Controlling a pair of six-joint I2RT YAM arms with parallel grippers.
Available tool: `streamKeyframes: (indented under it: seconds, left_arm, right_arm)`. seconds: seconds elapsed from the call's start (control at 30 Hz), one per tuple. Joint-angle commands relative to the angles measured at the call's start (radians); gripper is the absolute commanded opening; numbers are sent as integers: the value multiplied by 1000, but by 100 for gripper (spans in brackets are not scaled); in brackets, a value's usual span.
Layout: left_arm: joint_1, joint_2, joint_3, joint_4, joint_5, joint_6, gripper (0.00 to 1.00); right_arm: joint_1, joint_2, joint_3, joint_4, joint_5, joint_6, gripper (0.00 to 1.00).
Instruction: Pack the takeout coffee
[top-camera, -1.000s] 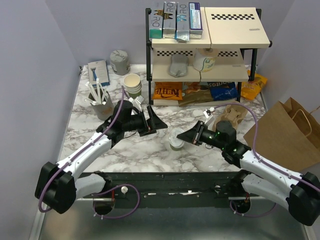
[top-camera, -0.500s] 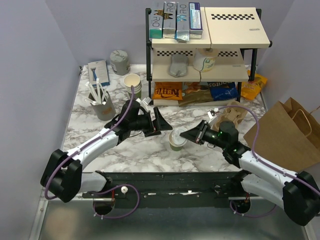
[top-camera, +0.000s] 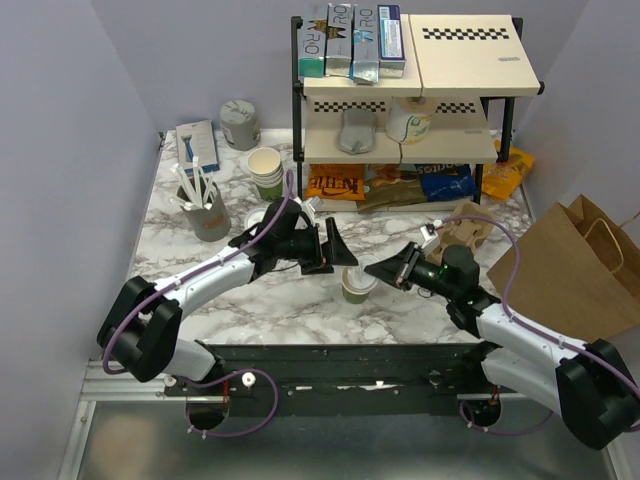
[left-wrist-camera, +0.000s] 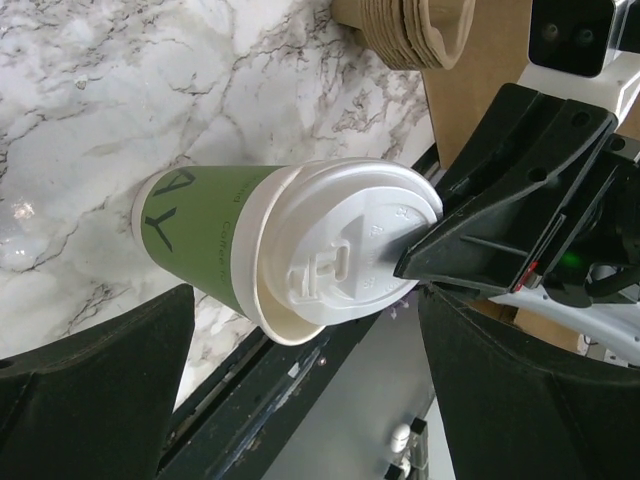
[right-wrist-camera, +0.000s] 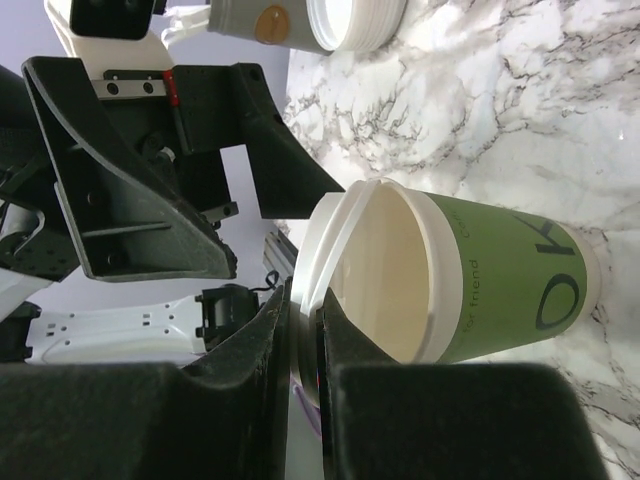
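Observation:
The takeout coffee cup (top-camera: 356, 288), cream above a green band, stands on the marble near the front middle. Its white lid (right-wrist-camera: 322, 250) sits tilted over the mouth, and the cream inside shows under it in the right wrist view. My right gripper (right-wrist-camera: 305, 340) is shut on the lid's edge, reaching in from the right (top-camera: 388, 270). My left gripper (top-camera: 330, 252) is open just left of the cup, its wide dark fingers (left-wrist-camera: 90, 390) apart from it. From the left wrist, the cup (left-wrist-camera: 200, 235) and lid (left-wrist-camera: 350, 250) lie ahead of the jaws.
A stack of lidless cups (top-camera: 265, 170) and a grey cup of white sticks (top-camera: 205, 207) stand at the back left. The shelf rack (top-camera: 400, 110) fills the back. Cardboard carriers (top-camera: 465, 235) and a brown paper bag (top-camera: 570, 270) are on the right.
My left gripper has swung right and closed in on the cup, staying open. The right gripper has kept the lid over the cup with little movement.

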Motion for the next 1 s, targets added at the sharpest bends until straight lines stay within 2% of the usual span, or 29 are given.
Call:
streamKeyframes:
  seconds: [0.0,0.17,0.4,0.57,0.97]
  left_arm:
    - [-26,28,62,-69,-68,58,99]
    - [-37,28,76,-132,-127,82,99]
    - [-43,21,91,-226,-200,130,99]
    - [-46,11,83,-232,-195,142,99]
    - [-50,14,83,-189,-144,125,99]
  right_arm:
    - [-20,9,-17,40,-43,5,22]
    - [-21,-6,0,14,-33,-23,27]
    - [-21,-57,47,-112,-1,-90,38]
    - [-21,-77,90,-253,31,-155,47]
    - [-21,-104,165,-440,117,-251,48]
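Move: The lid sits crookedly on the coffee cup. The right hand's fingers grip its edge, and its middle is about 3 cm left of that hand, 2 cm back and 1 cm lower. From the open left hand the lid's middle is some 4 cm right, 2 cm back and 2 cm lower; the cup's middle is about 5 cm below the lid's. The cup carrier is roughly 16 cm ahead and 23 cm right of the right hand. The right fingers let go of the lid's edge, opening from a pinch to about half wide; that hand then eases some 2 cm to the right, tips dipping about 10 degrees, with the lid's edge still between the parted fingers. The left hand, wide open beside the lid, sinks about 3 cm and backs 1.5 cm left, its fingertips tilting some 10 degrees further down, then holds there. ##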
